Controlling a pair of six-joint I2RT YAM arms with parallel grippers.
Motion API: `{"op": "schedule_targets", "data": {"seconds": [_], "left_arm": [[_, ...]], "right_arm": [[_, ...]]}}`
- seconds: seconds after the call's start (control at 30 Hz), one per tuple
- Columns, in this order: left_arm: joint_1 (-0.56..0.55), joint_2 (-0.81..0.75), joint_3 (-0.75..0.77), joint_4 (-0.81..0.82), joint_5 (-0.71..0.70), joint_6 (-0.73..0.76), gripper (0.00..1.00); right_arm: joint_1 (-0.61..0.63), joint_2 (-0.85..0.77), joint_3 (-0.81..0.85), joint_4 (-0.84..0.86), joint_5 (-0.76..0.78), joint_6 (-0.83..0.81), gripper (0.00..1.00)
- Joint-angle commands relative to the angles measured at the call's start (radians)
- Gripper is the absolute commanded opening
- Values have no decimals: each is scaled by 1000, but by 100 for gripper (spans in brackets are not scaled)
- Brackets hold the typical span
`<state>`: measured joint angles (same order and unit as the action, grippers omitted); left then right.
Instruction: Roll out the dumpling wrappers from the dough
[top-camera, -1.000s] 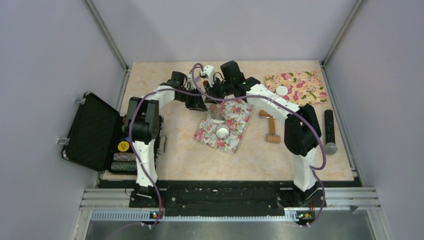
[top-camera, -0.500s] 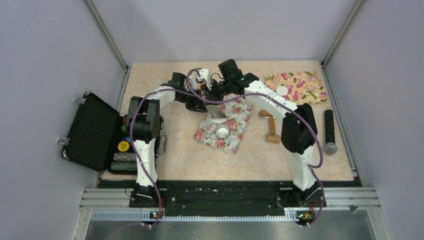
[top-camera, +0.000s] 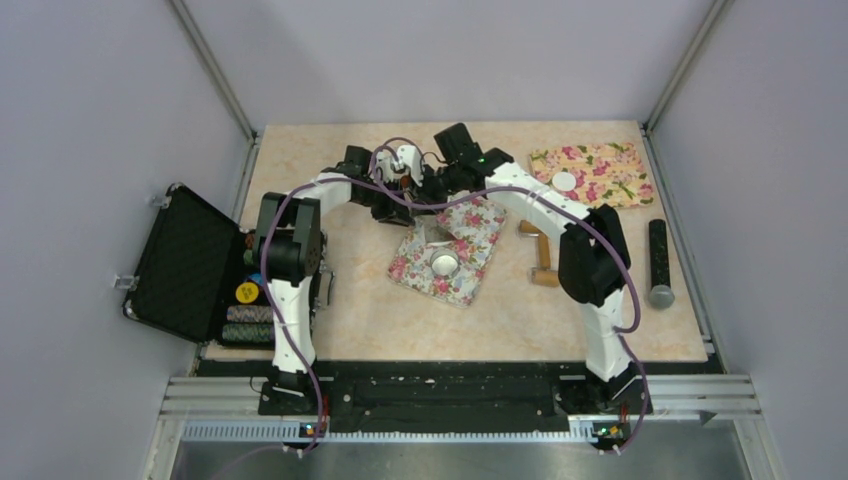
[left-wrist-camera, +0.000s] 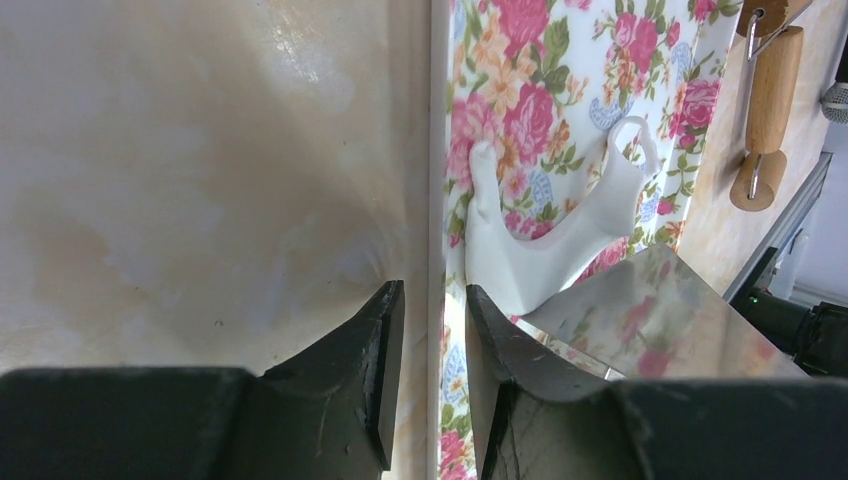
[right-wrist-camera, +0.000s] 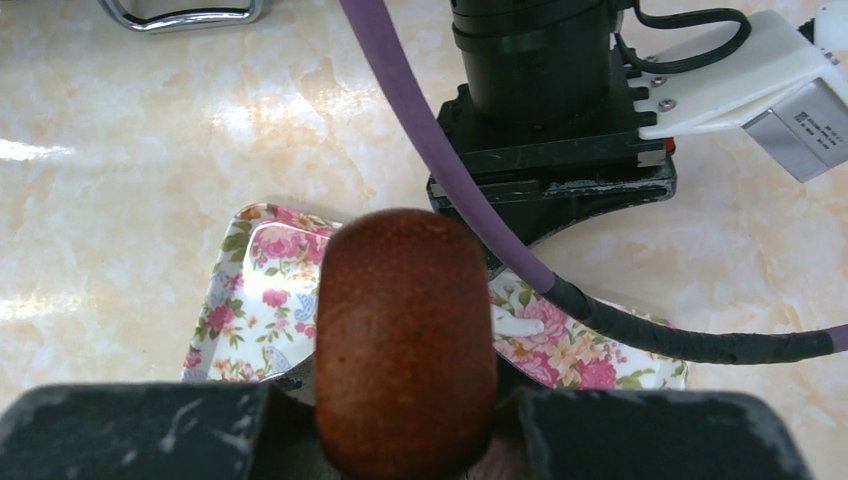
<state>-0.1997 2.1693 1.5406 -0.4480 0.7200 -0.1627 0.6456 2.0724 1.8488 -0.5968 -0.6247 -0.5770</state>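
Observation:
The dough (left-wrist-camera: 545, 250) lies as a stretched, ragged white strip on the middle floral mat (top-camera: 470, 235), near its far edge. My right gripper (right-wrist-camera: 405, 395) is shut on the brown wooden handle (right-wrist-camera: 405, 320) of a scraper. Its shiny blade (left-wrist-camera: 650, 320) stands on the mat right by the dough. My left gripper (left-wrist-camera: 432, 300) is open a little, its jaws astride the mat's far edge (left-wrist-camera: 437, 150), a gap on each side. One flat round dumpling wrapper (top-camera: 564, 181) rests on the second floral mat (top-camera: 600, 170) at the back right.
A small glass bowl (top-camera: 444, 263) stands on the middle mat. A wooden rolling pin (top-camera: 541, 255) lies right of that mat, a black cylinder (top-camera: 660, 262) farther right. An open black case (top-camera: 185, 262) sits on the table's left end.
The right arm has shifted slightly down with the scraper. The left gripper stays at the mat's edge, its jaws no wider.

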Motion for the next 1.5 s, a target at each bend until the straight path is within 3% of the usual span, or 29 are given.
{"op": "schedule_targets", "data": {"seconds": [0.0, 0.17, 0.37, 0.53, 0.87, 1.2, 1.47], "left_arm": [[-11, 17, 11, 9, -12, 16, 34], [-27, 25, 24, -14, -69, 19, 31], [-56, 40, 48, -44, -145, 30, 20], [-66, 42, 56, -53, -182, 34, 0], [-68, 42, 53, -55, -188, 35, 0], [-69, 38, 50, -56, -184, 40, 0], [-69, 41, 52, -55, -177, 40, 0]], "right_arm": [[3, -5, -6, 85, 103, -45, 0], [12, -37, -50, 169, 178, -35, 0], [19, -58, -52, 180, 209, -36, 0], [22, -59, -66, 191, 255, -41, 0], [23, -79, -138, 319, 459, -79, 0], [4, -44, -90, 409, 612, -144, 0], [-18, -51, -27, 408, 599, -104, 0]]}}
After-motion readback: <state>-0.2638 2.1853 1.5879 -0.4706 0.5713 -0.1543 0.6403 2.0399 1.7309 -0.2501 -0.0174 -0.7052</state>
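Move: The right hand holds the scraper; the dough scrap lies in front of its blade, about 3 cm ahead, 6 cm to the right and 13 cm below that hand. The steel cutter stands on the board some 8 cm behind the scrap and 2 cm right of it. The left hand has its open fingers at the board's rim; from it the board's middle is about 8 cm to the right and 5 cm back, the scrap 5 cm right and roughly level. Forward and somewhat to the right, slowly at first and then faster, the right hand sweeps the scraper about 11 cm, from the scrap towards and past the board's far edge, rolling roughly 30 degrees, swinging clockwise and rising slightly near the end. The left hand eases about 1 cm down and right, shuts its fingers and pinches the board's rim, then holds still. ##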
